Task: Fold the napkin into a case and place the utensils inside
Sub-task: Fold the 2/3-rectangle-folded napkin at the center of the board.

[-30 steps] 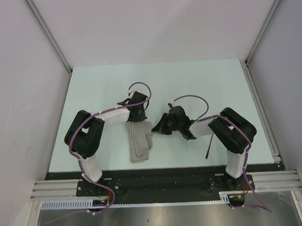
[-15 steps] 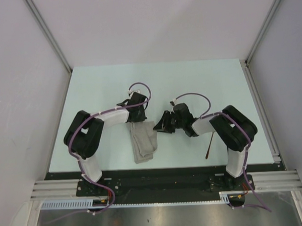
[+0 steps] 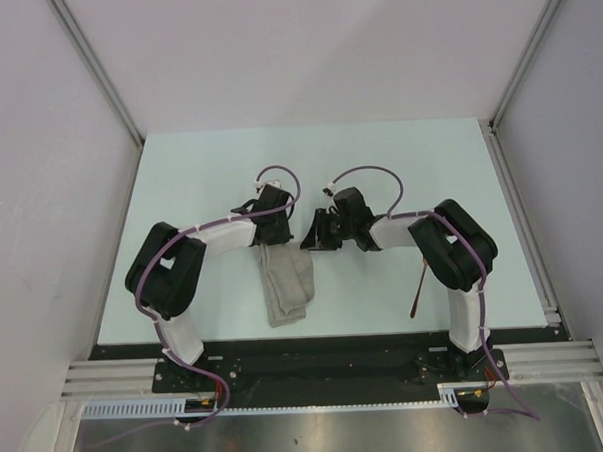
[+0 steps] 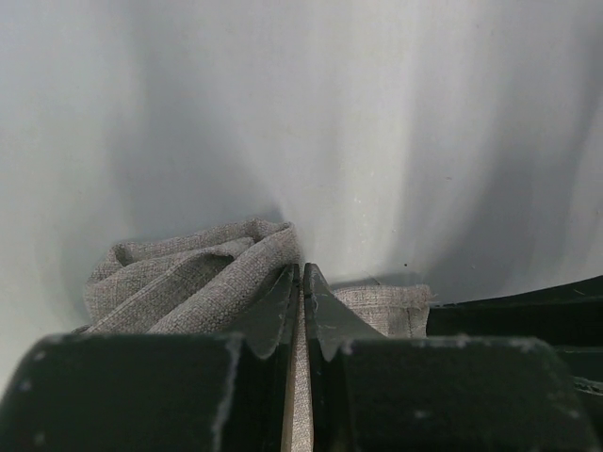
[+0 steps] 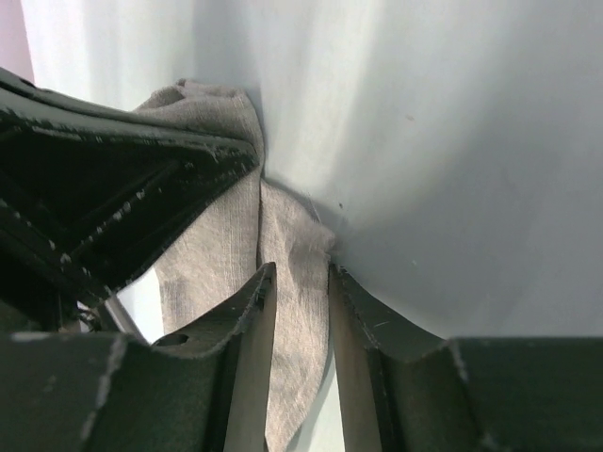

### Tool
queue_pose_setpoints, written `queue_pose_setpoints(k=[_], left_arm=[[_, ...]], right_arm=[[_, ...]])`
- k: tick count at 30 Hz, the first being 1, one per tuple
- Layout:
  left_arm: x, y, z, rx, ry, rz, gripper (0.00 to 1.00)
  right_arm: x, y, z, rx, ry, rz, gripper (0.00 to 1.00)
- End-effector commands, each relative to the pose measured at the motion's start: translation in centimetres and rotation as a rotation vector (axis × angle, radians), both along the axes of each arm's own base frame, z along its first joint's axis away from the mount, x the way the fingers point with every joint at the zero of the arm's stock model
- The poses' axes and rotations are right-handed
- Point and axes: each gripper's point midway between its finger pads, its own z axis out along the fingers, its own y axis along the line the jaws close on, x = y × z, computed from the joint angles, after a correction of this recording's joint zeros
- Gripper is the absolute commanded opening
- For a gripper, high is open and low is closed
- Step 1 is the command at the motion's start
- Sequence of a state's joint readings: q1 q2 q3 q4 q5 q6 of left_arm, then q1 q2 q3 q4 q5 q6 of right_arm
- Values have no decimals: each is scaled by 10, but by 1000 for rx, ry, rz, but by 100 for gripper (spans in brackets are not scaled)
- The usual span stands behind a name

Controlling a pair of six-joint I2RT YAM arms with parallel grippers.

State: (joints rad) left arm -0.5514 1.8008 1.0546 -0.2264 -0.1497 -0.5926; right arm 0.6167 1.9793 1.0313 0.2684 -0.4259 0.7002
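Note:
The grey-beige napkin [image 3: 286, 285] lies folded into a narrow oblong near the table's front middle, with its far end bunched and lifted. My left gripper [image 3: 273, 237] is at that far end. In the left wrist view it [image 4: 302, 270] is shut on a fold of the napkin [image 4: 188, 278]. My right gripper [image 3: 309, 236] is beside it at the napkin's far right corner. Its jaws [image 5: 301, 275] stand apart around a loose strip of the napkin [image 5: 297, 282] without pinching it. The copper-orange fork [image 3: 417, 293] lies on the table at the right, on the near side of the right forearm. The black utensil is out of view.
The pale table [image 3: 199, 180] is bounded by grey walls and an aluminium rail [image 3: 521, 216] on the right. The two arm bases stand on a black strip [image 3: 317, 360] at the near edge. The left gripper's dark body [image 5: 113, 188] fills the left of the right wrist view.
My right gripper has moved further from the bases to the napkin's far right corner, and its jaws have opened. The napkin's far end has spread to the right. The left gripper keeps its hold.

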Motion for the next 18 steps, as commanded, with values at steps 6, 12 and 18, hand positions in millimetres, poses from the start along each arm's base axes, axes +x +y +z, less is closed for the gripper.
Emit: queue_pose_setpoints(k=[6, 12, 18], left_arm=[[-10, -5, 6, -19, 13, -47, 8], [-15, -7, 2, -15, 20, -65, 8], [-28, -16, -3, -44, 33, -119, 7]], right_arm=[[4, -5, -44, -222, -8, 18, 30], [23, -8, -26, -197, -49, -53, 14], [48, -4, -7, -100, -70, -76, 2]])
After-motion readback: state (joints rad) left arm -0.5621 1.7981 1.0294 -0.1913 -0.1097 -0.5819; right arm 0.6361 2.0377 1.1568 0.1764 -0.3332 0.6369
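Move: The napkin's far right corner, where the flat layer ends, lies about 2 cm ahead and 1 cm left of the right hand, roughly 1 cm below. The left fingertips are some 2 cm ahead and 4 cm left of the right hand. From the left hand that corner is about 3 cm to the right and level, and the raised fold is 3 cm left and 1 cm back. The right fingers come to pinch the napkin's far right corner: half open, they slide forward and left, then close on it while still edging forward and easing back about 1 cm right, some 2.5 cm forward in all. The left hand keeps its shut tips on the far edge, drifting about 1 cm right and back towards them. ##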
